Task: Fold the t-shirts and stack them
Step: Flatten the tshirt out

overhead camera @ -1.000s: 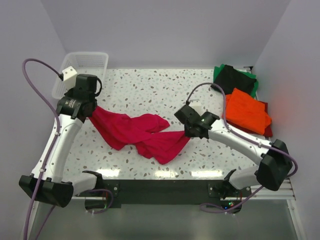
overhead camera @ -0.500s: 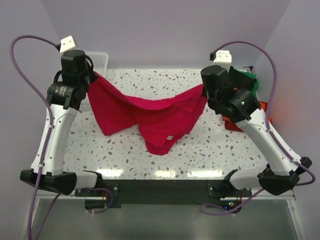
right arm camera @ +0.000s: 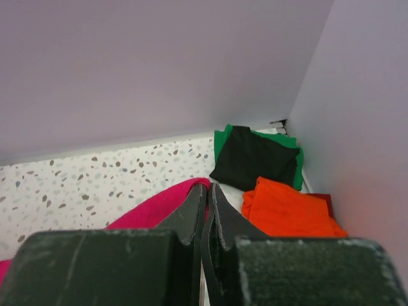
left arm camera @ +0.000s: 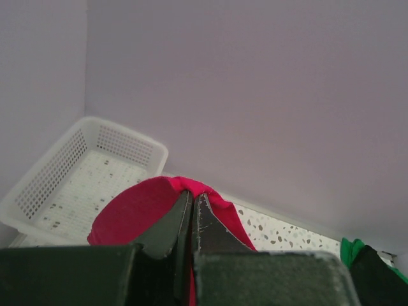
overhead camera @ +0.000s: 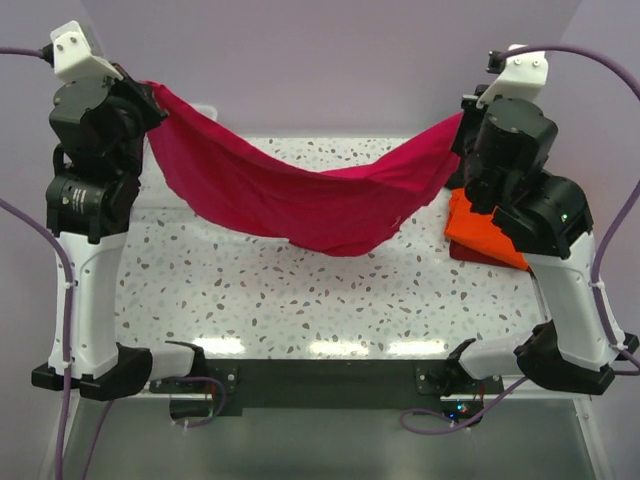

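A crimson-pink t-shirt (overhead camera: pixel 300 200) hangs in the air as a sagging band between my two arms, its low middle above the table. My left gripper (overhead camera: pixel 150 90) is shut on its left end, high at the back left. The cloth bulges over the closed fingertips in the left wrist view, gripper (left arm camera: pixel 193 194), shirt (left arm camera: pixel 134 213). My right gripper (overhead camera: pixel 462 118) is shut on the right end; its wrist view shows pink cloth (right arm camera: pixel 153 207) beside the shut gripper (right arm camera: pixel 208 186). Folded orange (right arm camera: pixel 287 207), black (right arm camera: pixel 255 159) and green (right arm camera: pixel 223 137) t-shirts lie at the back right, with a dark red one (right arm camera: pixel 322 199) under the orange.
A white mesh basket (left arm camera: pixel 83 172) stands in the back left corner below my left gripper. The orange shirt (overhead camera: pixel 480 235) shows beside my right arm. Lilac walls close the back and both sides of the speckled table (overhead camera: pixel 300 300).
Both arms rose and drew apart toward the back corners, lifting the crimson-pink t-shirt off the table and stretching it out in the air.
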`<state>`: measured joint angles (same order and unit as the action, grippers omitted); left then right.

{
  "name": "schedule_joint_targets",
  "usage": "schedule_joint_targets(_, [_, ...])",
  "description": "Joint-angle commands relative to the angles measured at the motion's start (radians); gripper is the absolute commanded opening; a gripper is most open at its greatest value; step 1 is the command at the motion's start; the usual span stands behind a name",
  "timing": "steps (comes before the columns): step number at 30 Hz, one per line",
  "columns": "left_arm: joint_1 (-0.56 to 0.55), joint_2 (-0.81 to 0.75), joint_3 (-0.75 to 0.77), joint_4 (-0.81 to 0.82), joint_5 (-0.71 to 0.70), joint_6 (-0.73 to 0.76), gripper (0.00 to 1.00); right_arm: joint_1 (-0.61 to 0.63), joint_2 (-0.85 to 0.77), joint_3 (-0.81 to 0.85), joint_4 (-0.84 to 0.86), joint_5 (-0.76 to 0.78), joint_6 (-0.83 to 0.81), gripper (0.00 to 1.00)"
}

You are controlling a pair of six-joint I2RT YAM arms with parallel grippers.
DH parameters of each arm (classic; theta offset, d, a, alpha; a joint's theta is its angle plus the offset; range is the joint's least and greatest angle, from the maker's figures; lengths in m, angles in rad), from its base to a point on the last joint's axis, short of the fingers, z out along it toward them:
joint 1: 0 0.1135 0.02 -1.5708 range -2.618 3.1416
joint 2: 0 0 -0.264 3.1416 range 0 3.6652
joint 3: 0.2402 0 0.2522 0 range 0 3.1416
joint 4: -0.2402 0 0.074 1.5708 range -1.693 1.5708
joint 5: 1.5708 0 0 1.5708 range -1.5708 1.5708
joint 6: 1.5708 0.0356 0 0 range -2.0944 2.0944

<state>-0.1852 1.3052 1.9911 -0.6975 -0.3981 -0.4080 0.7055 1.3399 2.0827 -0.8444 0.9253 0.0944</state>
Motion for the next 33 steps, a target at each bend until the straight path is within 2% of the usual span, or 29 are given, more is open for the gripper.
schedule_joint_targets(1, [0.007, -0.046, 0.044, 0.089, 0.024, 0.026, 0.0, -0.003, -0.016, 0.086, 0.062, 0.046, -0.09, 0.0])
schedule_joint_targets(5, [0.007, -0.05, 0.089, 0.049, 0.096, 0.028, 0.0, -0.004, -0.057, 0.097, 0.079, 0.017, -0.119, 0.0])
schedule_joint_targets(9, [0.007, -0.109, 0.028, 0.073, 0.171, 0.044, 0.0, -0.003, -0.087, 0.155, 0.073, 0.009, -0.124, 0.0])
schedule_joint_targets(15, [0.007, -0.153, -0.04, 0.118, 0.252, 0.07, 0.0, -0.001, -0.145, 0.109, 0.188, -0.06, -0.177, 0.0])
schedule_joint_targets(24, [0.006, -0.139, -0.069, 0.22, 0.202, 0.051, 0.0, -0.001, -0.087, 0.2, 0.355, -0.16, -0.283, 0.0])
schedule_joint_targets(33, [0.007, -0.124, -0.199, 0.263, 0.165, 0.028, 0.0, -0.001, 0.03, 0.307, 0.545, -0.232, -0.416, 0.0])
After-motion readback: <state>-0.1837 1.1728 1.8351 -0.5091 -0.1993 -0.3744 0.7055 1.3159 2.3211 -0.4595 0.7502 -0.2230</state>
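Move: Both hands already hold the t-shirt stretched between them. The middle of the bare table lies about 50 cm below both, some 27 cm right and 6 back of the left hand, about 23 left of the right hand and level. The basket is roughly 22 ahead and 11 left of the left hand; the orange shirt is 12 ahead and 18 right of the right hand, the black shirt 26 ahead and 16 right. Keeping the t-shirt pinched, both rise, right by some 15 cm, swinging back about 6 cm, then partway forward. ##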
